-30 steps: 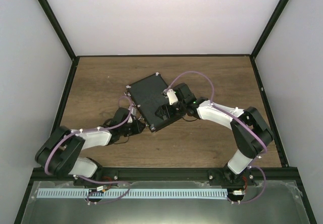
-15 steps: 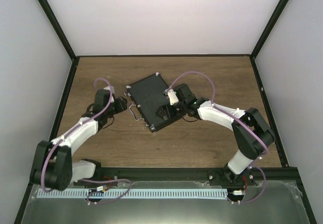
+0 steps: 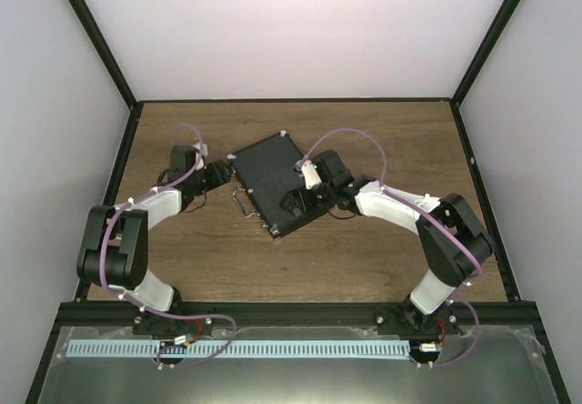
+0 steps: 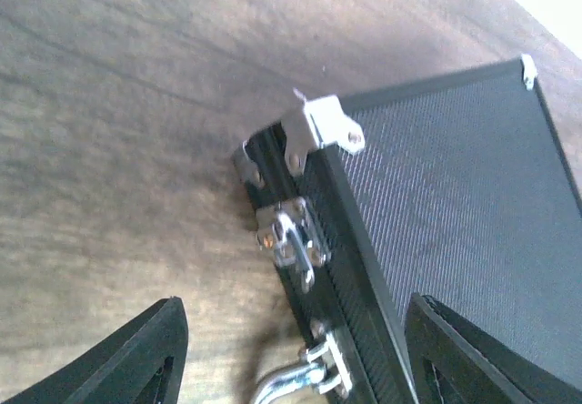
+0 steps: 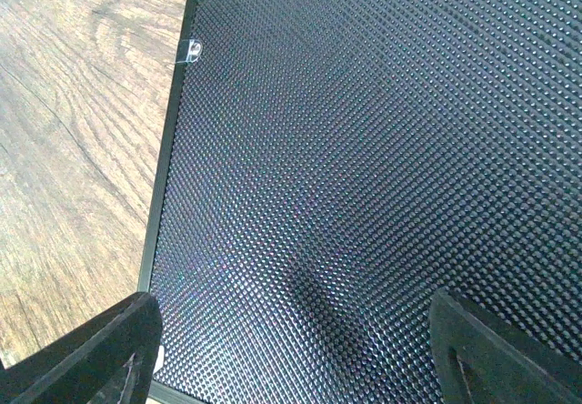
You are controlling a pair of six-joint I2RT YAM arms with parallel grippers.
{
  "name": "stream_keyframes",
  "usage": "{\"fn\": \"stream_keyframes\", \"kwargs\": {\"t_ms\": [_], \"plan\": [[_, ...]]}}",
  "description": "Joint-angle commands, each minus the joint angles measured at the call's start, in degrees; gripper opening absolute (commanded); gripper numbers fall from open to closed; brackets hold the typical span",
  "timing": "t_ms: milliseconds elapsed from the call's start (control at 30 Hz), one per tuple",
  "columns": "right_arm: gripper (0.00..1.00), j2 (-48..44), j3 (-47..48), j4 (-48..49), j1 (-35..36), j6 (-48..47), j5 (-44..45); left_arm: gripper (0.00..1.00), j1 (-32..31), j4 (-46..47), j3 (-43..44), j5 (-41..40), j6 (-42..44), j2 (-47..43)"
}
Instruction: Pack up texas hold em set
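The texas hold em set shows as a closed flat black case (image 3: pixel 268 175) with silver corners, lying askew on the wooden table. My left gripper (image 3: pixel 218 175) is open at the case's left corner. In the left wrist view one of its fingers (image 4: pixel 136 358) is over bare wood and the other over the lid, with the silver latch (image 4: pixel 293 236) and the handle (image 4: pixel 289 382) between them. My right gripper (image 3: pixel 298 202) hangs open low over the lid's near end. Its fingers (image 5: pixel 91 354) frame only the dimpled black lid (image 5: pixel 364 149).
The wooden table (image 3: pixel 364 258) is ringed by a black frame and white walls. The case's silver handle (image 3: pixel 238 199) sticks out from its left edge towards my left arm. A silver corner bracket (image 4: pixel 320 129) caps the case's nearest corner.
My left arm has swung from the case's near edge out to the left and up to its left corner, and its jaws have opened. The right arm and case have stayed put.
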Motion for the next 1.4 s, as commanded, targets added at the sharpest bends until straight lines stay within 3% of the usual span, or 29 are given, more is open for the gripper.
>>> {"fn": "stream_keyframes", "kwargs": {"t_ms": [0, 167, 600, 1067, 1167, 1367], "plan": [[0.83, 2.4, 1.1, -2.0, 0.5, -0.2, 0.9, 0.68, 1.5, 3.8, 2.3, 0.9, -0.9, 2.9], [0.83, 3.3, 1.3, -1.9, 0.4, -0.3, 0.3, 0.51, 1.9, 4.8, 4.3, 1.9, -0.8, 8.2], [0.83, 3.3, 0.4, -1.5, 0.4, -0.5, -0.3, 0.25, 2.1, 2.2, 5.6, -1.6, 0.5, 13.3], [0.82, 1.2, 1.1, -2.1, 0.4, -0.2, 1.6, 0.3, 2.1, 2.4, 6.5, -2.2, 0.6, 18.4], [0.82, -0.3, 2.4, -3.7, 0.4, -0.1, 3.9, 0.25, 2.2, 1.7, 6.3, -3.7, 1.2, 18.4], [0.82, -1.4, 7.9, -7.9, 0.3, -0.6, 10.8, 0.27, 2.3, 4.6, 4.9, -1.6, 0.2, 16.6]]}}
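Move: From the left hand, its fingers some two-thirds open, the case's far latch lies about 3 cm ahead, 2 cm to the right and 6 cm below. The handle is about 5 cm back, 5 cm right and 7 cm below, and the near latch some 12 cm back, 12 cm right and 6 cm down. The right hand is over the closed lid; from it the far latch lies about 9 cm ahead, 17 cm left and 3 cm lower. The left hand sinks about 6 cm in two steps with a pause between, going some 4 cm forward early on and easing slightly left late, so that its fingertips come down close beside the far latch on the case's front side, with touch not certain. On the way the fingers narrow from about two-thirds to a quarter open and the wrist hardly turns, while the right hand, fingers still wide, stays on the lid and shifts only about a centimetre at the end. ##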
